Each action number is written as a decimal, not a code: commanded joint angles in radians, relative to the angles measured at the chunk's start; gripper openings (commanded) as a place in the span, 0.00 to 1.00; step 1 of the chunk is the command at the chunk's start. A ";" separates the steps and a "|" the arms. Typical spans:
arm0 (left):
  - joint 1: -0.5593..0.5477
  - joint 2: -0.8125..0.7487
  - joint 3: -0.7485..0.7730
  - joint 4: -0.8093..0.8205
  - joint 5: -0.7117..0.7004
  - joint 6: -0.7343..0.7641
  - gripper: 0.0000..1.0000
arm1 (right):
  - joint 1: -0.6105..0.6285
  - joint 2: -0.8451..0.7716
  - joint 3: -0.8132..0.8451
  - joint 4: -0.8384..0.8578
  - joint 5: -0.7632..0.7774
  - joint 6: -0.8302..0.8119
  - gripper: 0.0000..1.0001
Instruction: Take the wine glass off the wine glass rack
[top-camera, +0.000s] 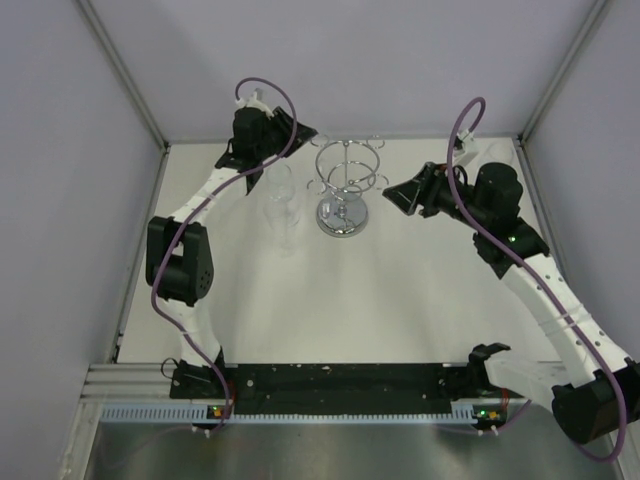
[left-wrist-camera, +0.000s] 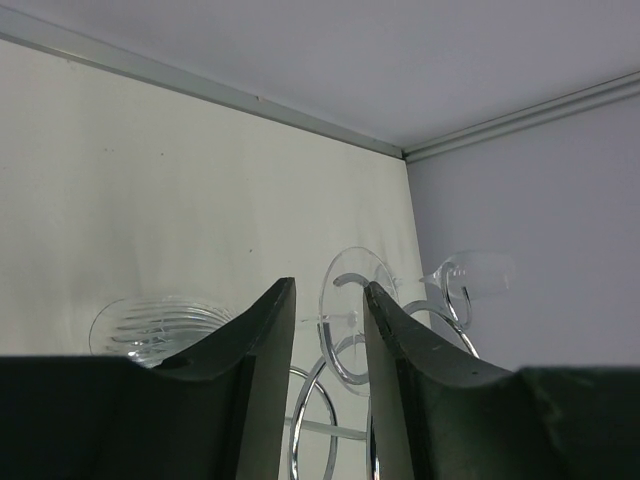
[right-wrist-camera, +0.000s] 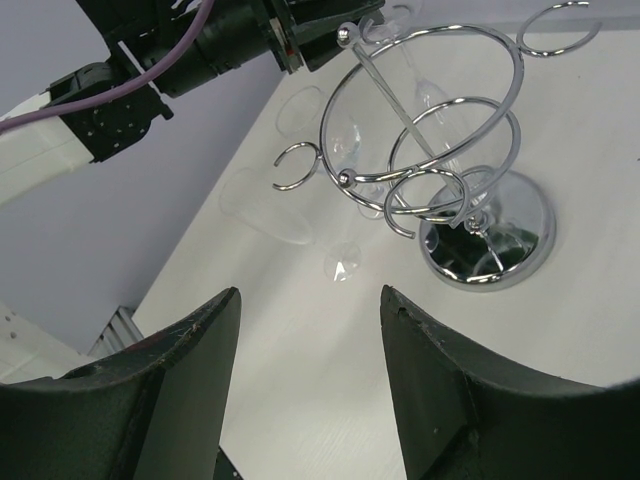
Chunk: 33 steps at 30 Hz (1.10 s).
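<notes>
The chrome wine glass rack stands mid-table, its round base and wire loops showing in the wrist views. A clear wine glass hangs upside down at the rack's left outer loop. Its foot overlaps that loop and its bowl is below. My left gripper is right at the glass. The thin stem crosses the gap of the gripper from finger to finger, and the jaws stand apart without clamping it. My right gripper waits open to the right of the rack, and the gripper holds nothing.
Another clear glass stands on the table to the left of the rack. Grey walls close the table at the back and both sides. A metal rail runs along the near edge by the arm bases.
</notes>
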 joint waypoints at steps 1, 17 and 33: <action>-0.003 -0.004 0.011 0.060 0.017 0.002 0.36 | 0.009 -0.016 -0.003 0.050 -0.012 0.005 0.58; -0.003 -0.006 0.008 0.080 0.037 -0.003 0.02 | 0.009 -0.013 -0.005 0.058 -0.018 0.008 0.58; 0.001 -0.059 0.011 0.077 0.022 0.029 0.00 | 0.009 -0.015 -0.003 0.056 -0.024 0.010 0.58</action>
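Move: The foot of the wine glass hanging from the rack's back-left hook is right at my left fingertips, about 2 cm ahead and 2 cm to the right, level with them. The rack's top ring is centred roughly 6 cm back and 8 cm right, slightly lower; its empty front-left hook is some 14 cm back and 1 cm right, 2 cm lower. From my right hand, that foot lies about 21 cm ahead and 19 cm left, a few centimetres lower. I close my left fingers from not quite half open to almost shut, pinching the wine glass by the thin disc of its foot. My left hand stays nearly in place while they shut, then, holding the foot, eases up about 1 cm beside the back-left hook, the wrist turning only a few degrees. ##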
